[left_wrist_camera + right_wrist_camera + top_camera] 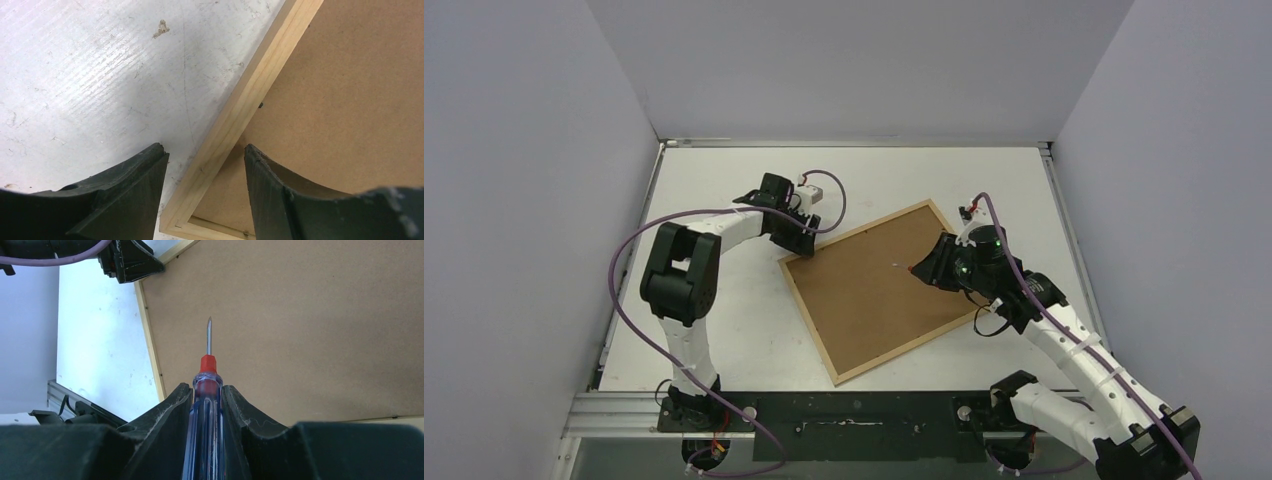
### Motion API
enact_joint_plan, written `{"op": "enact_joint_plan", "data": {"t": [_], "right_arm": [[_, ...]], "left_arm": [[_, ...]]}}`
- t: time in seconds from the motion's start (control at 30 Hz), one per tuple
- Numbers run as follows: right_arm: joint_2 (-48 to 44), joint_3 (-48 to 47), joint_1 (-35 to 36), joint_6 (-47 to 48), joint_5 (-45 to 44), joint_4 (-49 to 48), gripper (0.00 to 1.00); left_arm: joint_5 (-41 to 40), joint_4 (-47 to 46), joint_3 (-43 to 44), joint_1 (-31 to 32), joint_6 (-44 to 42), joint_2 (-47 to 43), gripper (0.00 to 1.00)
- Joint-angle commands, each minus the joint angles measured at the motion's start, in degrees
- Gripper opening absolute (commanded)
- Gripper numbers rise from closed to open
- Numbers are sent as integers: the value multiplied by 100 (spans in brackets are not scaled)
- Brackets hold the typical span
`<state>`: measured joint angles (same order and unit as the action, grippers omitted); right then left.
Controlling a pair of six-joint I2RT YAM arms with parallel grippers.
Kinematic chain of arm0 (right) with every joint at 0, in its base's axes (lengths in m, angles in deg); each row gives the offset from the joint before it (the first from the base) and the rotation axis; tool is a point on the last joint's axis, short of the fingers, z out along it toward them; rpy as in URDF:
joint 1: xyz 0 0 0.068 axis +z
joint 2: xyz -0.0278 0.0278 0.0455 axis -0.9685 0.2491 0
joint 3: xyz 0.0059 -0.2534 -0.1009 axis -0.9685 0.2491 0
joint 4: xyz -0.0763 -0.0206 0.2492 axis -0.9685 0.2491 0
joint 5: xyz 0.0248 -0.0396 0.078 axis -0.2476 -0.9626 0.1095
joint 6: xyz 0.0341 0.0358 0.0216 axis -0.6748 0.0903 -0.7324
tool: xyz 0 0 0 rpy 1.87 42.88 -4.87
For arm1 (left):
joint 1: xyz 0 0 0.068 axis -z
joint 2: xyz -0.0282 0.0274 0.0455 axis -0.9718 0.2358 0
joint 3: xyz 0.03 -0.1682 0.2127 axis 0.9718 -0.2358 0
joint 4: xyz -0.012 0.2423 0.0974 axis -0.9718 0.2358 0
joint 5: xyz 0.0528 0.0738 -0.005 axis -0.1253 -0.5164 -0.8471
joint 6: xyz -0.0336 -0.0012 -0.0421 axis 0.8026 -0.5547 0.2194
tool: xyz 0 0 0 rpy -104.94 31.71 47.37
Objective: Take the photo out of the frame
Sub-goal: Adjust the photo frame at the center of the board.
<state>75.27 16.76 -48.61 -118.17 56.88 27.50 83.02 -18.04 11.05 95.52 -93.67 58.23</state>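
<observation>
The frame (856,232) of light wood lies face down and skewed on the table, its brown backing panel (874,290) facing up. The photo is hidden under the panel. My left gripper (802,235) is at the frame's left corner. In the left wrist view it (205,152) is open, one finger over the table and the other over the backing, straddling the moulding (240,107). My right gripper (207,387) is shut on a screwdriver (206,405) with a clear blue handle and red collar. The metal tip points over the backing (310,330), near the panel's right half.
The white table (724,330) is boxed in by grey walls on the left, back and right. A metal rail (624,410) with both arm bases runs along the near edge. Purple cables loop off both arms.
</observation>
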Motion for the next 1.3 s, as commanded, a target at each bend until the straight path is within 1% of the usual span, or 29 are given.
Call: {"op": "enact_joint_plan", "data": {"t": [0.0, 0.13, 0.23, 0.3, 0.33, 0.37, 0.4, 0.5, 0.57, 0.67, 0.83, 0.97, 1.1, 1.13, 1.27], "right_arm": [[-141, -18, -9, -188, -117, -118, 0], [-163, -4, 2, -252, -129, -137, 0], [-151, 47, 9, -314, -155, -151, 0], [-132, 98, 19, -354, -158, -180, 0], [-119, 120, 19, -384, -171, -195, 0], [-100, 142, 24, -403, -184, -207, 0], [-83, 165, 27, -421, -186, -235, 0], [-30, 186, 22, -440, -200, -274, 0], [12, 178, 24, -436, -231, -286, 0], [54, 135, 24, -425, -248, -285, 0], [71, 174, 20, -372, -213, -256, 0], [146, 244, 22, -365, -128, -341, 0], [186, 371, 20, -472, -22, -626, 0], [215, 419, 24, -496, 38, -737, 0], [284, 731, 29, -676, 432, -1381, 0]], "left_arm": [[-100, 10, -282, 119, 53, -12, 53], [-171, 130, -560, 158, 339, -173, 38], [-218, -3, -960, 196, 610, -385, 28], [-288, -31, -1188, 238, 972, -502, 22], [-329, -81, -1297, 275, 1068, -563, 18], [-400, -140, -1382, 351, 1186, -655, 12], [-449, -264, -1469, 441, 1282, -756, 10], [-613, -77, -1311, 590, 1681, -812, 8], [-689, 252, -1102, 653, 2038, -681, 6], [-925, 364, -1242, 909, 2435, -521, 4], [-1131, -143, -2120, 1260, 3208, -782, 3], [-1310, -418, -2755, 1536, 3877, -1328, 0], [-1383, -872, -3529, 1827, 4596, -1969, 0], [-1429, -967, -3711, 1926, 4754, -2111, 0], [-1822, -1111, -4251, 2650, 5310, -2549, 0]]}}
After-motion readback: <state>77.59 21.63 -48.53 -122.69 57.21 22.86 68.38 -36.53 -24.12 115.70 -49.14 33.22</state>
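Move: The left hand's open fingers straddle the photo frame's far-left rail, its grip spot directly beneath and only about 1 cm down. The frame's left corner is some 6 cm to the left and 2 cm back; the middle of its brown backing lies roughly 19 cm right and 8 cm back. From the right hand, which holds the screwdriver, that rail spot is about 15 cm ahead, 24 cm left and 18 cm below. Left hand pinches the rail, then drags it some 15 cm back, 5 right, turning about 25 degrees counter-clockwise. ##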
